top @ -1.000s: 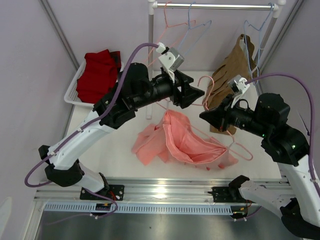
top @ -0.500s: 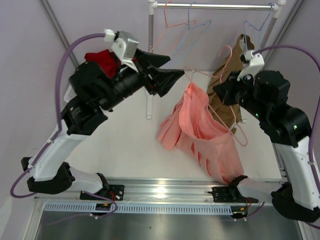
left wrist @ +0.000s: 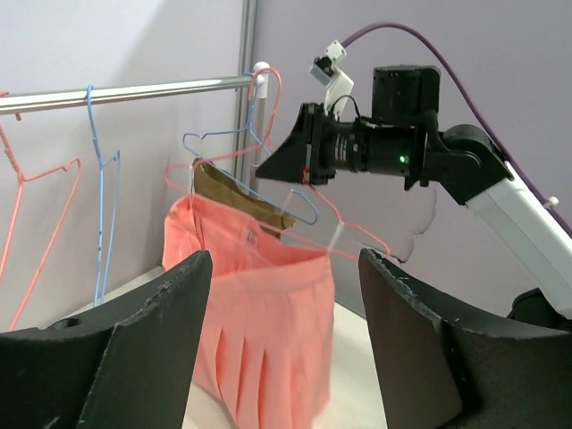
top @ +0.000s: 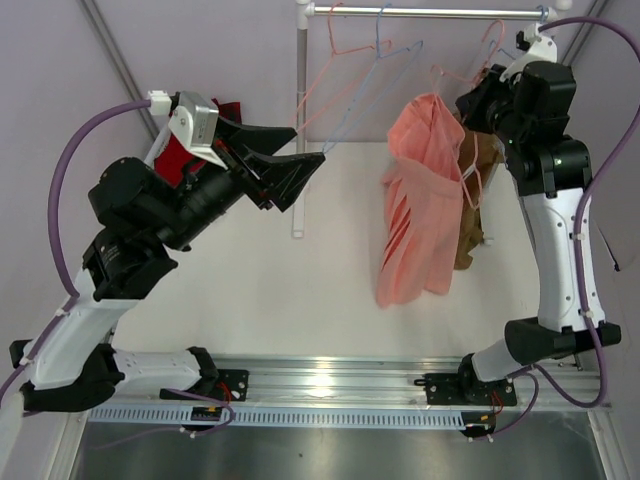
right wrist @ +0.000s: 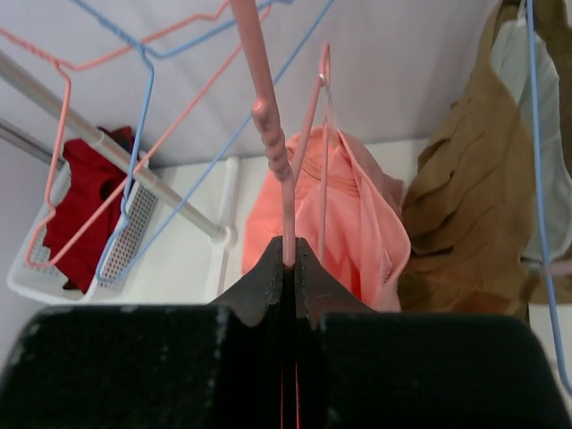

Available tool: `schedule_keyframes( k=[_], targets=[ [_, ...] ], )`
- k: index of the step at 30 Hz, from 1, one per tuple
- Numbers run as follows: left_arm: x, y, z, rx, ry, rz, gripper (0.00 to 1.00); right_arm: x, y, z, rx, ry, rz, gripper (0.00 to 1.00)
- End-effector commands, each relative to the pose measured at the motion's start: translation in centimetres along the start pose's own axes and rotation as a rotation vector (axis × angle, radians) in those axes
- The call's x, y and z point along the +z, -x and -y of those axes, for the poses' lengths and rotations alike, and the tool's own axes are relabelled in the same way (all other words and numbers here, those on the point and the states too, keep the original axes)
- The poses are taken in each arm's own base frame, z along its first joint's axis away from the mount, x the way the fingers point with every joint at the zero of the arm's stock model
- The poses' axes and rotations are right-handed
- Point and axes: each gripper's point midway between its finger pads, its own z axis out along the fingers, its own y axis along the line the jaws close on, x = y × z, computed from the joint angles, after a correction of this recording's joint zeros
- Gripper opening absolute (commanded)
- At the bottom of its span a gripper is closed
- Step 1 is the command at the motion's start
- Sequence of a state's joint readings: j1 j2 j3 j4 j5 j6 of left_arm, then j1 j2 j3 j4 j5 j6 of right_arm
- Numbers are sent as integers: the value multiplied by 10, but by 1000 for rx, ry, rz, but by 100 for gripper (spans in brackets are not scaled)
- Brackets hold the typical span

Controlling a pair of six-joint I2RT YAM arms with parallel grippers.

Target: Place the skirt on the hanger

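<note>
The salmon-pink pleated skirt (top: pixel 418 200) hangs in the air on the pink wire hanger (top: pixel 447 72), clear of the table, just in front of the brown garment. My right gripper (right wrist: pixel 288 243) is raised near the rail and shut on the hanger's wire (right wrist: pixel 273 134), with the skirt (right wrist: pixel 357 223) draped below it. My left gripper (top: pixel 300 165) stands open to the left of the skirt, apart from it. In the left wrist view the skirt (left wrist: pixel 259 322) shows between its spread fingers (left wrist: pixel 152 340), further off, with the right gripper (left wrist: pixel 290 161) above.
A clothes rail (top: pixel 430 13) on a white post (top: pixel 299 120) crosses the back, carrying empty pink and light-blue hangers (top: pixel 372 70) and a brown garment (top: pixel 478 205). A white basket (right wrist: pixel 125 232) with dark red cloth (right wrist: pixel 80 197) sits at the back left.
The right arm has lifted the hanger with the skirt off the table up towards the rail. The left arm has drawn back up and to the left, with its jaws open.
</note>
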State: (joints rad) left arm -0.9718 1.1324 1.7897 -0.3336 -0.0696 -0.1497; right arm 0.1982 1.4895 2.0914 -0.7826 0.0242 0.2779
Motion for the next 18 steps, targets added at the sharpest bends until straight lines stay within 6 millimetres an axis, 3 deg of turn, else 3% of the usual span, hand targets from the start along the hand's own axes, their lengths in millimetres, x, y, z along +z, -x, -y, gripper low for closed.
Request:
schedule_keyframes(
  k=[1, 2, 3, 7, 8, 12, 18],
  targets=[
    [-9, 6, -7, -4, 37, 18, 71, -9, 84, -28, 24, 175, 275, 0],
    [-13, 7, -8, -4, 41, 22, 71, -7, 99, -19, 26, 171, 318, 0],
    [-14, 6, -9, -4, 46, 21, 71, 5, 99, -13, 30, 176, 313, 0],
    [-18, -2, -12, -9, 56, 9, 71, 23, 116, -5, 34, 232, 372, 0],
    [-19, -3, -13, -9, 58, 8, 71, 27, 123, 11, 52, 212, 387, 0],
    [-18, -8, -13, -13, 56, -2, 71, 40, 139, 21, 80, 247, 426, 0],
    [-16, -19, -14, -8, 61, -23, 71, 72, 142, 31, 87, 256, 433, 0]
  ],
)
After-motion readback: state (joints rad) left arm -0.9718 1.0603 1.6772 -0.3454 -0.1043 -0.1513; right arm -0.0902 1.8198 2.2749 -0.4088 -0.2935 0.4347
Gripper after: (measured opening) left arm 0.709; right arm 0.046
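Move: The open stretch of rail where the hook is headed lies about 17 cm ahead of the right gripper, 6 cm to its right and 10 cm above. The brown skirt hangs about 12 cm ahead, 10 cm right and 20 cm lower; the right blue hanger is roughly 14 cm ahead and 15 cm right at about hand height. From the left gripper that rail spot is about 36 cm ahead, 41 cm right and nearly level. Keep the right gripper shut on the pink hanger and carry it with the skirt forward about 13 cm, veering some 6 cm right and rising a little, to bring the hook up to the rail. As you go, tip the fingers up about 10 degrees and roll the hand's left side up as much. Ease the empty, open left gripper down about 3 cm. ##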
